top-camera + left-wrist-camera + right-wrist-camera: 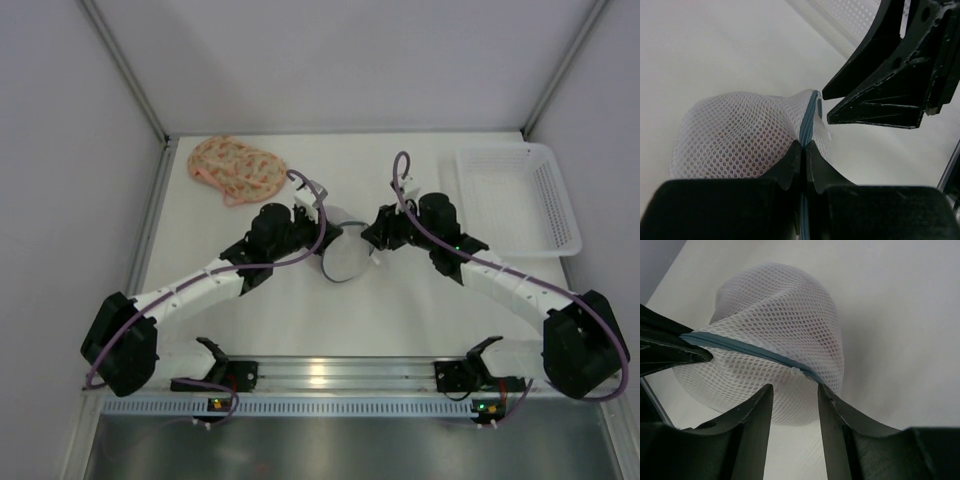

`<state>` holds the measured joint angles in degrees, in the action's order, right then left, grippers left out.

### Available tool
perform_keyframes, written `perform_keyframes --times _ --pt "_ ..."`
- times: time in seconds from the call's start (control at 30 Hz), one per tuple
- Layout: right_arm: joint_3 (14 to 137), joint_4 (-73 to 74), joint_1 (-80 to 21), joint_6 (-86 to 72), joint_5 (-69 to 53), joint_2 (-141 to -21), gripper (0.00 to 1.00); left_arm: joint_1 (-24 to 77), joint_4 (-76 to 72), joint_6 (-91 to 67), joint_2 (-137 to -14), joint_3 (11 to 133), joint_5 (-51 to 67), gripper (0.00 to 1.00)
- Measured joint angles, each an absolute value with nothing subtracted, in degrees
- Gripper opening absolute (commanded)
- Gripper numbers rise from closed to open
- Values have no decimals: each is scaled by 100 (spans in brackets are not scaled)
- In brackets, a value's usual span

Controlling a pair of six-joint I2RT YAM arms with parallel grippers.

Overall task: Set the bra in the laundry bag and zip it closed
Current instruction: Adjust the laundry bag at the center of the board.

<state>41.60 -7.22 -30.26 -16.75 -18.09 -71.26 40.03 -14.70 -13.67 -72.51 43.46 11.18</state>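
The white mesh laundry bag [345, 258] lies mid-table between both arms, with a blue zipper [740, 347] running across it. A pinkish shape shows through the mesh [740, 145], seemingly the bra. My left gripper [804, 145] is shut on the blue zipper band at the bag's edge. My right gripper [795, 390] is open at the right edge of the bag. The white zipper pull [797, 371] sits right above the gap between its fingertips, untouched. The right gripper [825, 105] faces the bag's zipper end in the left wrist view.
A floral pink padded cloth piece [235, 168] lies at the back left. A white plastic basket [515, 200] stands at the back right, also seen as basket [850, 20]. Walls enclose the table on three sides.
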Motion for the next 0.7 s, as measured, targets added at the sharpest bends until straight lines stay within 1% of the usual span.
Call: perform_keyframes --times 0.3,0.43,0.5,0.53,0.6,0.63,0.7 --pt "4160 -843 -3026 -1717 -1804 -7395 41 3988 -1441 -1343 -7251 4346 1365 0" --pt "4160 -1092 -3026 -1721 -1833 -7496 29 3981 -1439 -1321 -7251 4346 1520 0" --pt "4160 -1186 -3026 -1761 -1852 -7596 28 3981 -1439 -1313 -7249 4346 1559 0" --pt "4160 -1214 -3026 -1774 -1857 -7634 26 3981 -1439 -1315 -7249 4346 1562 0" --pt "4160 -1302 -3026 -1789 -1859 -7714 17 3979 -1439 -1315 -7249 4346 1562 0" --pt "4163 -1330 -3026 -1809 -1861 -7743 10 3977 -1439 -1317 -7247 4346 1559 0" --pt "4163 -1374 -3026 -1802 -1859 -7765 4 3977 -1439 -1315 -7247 4346 1557 0"
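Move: The zip edge by its small white tab, on the laundry bag, lies about 2 cm ahead of my right hand, 1 cm to its left and 2 cm below. From my left hand, which already pinches the zip, that spot is about 6 cm to the right, 1 cm ahead and 4 cm lower. The bag's mesh body sits some 5 cm left, 1 cm back and 6 cm below my right hand; the peach cloth is about 25 cm left, 17 cm ahead and 12 cm below my left hand. I dip my open right hand about 1.5 cm, then ease it forward and left by roughly as much towards the white tab, shutting its fingers from nearly half open to almost closed on the zip edge there. Meanwhile my left hand keeps its pinch on the zip and draws it back about 1 cm, drifting slightly right. ##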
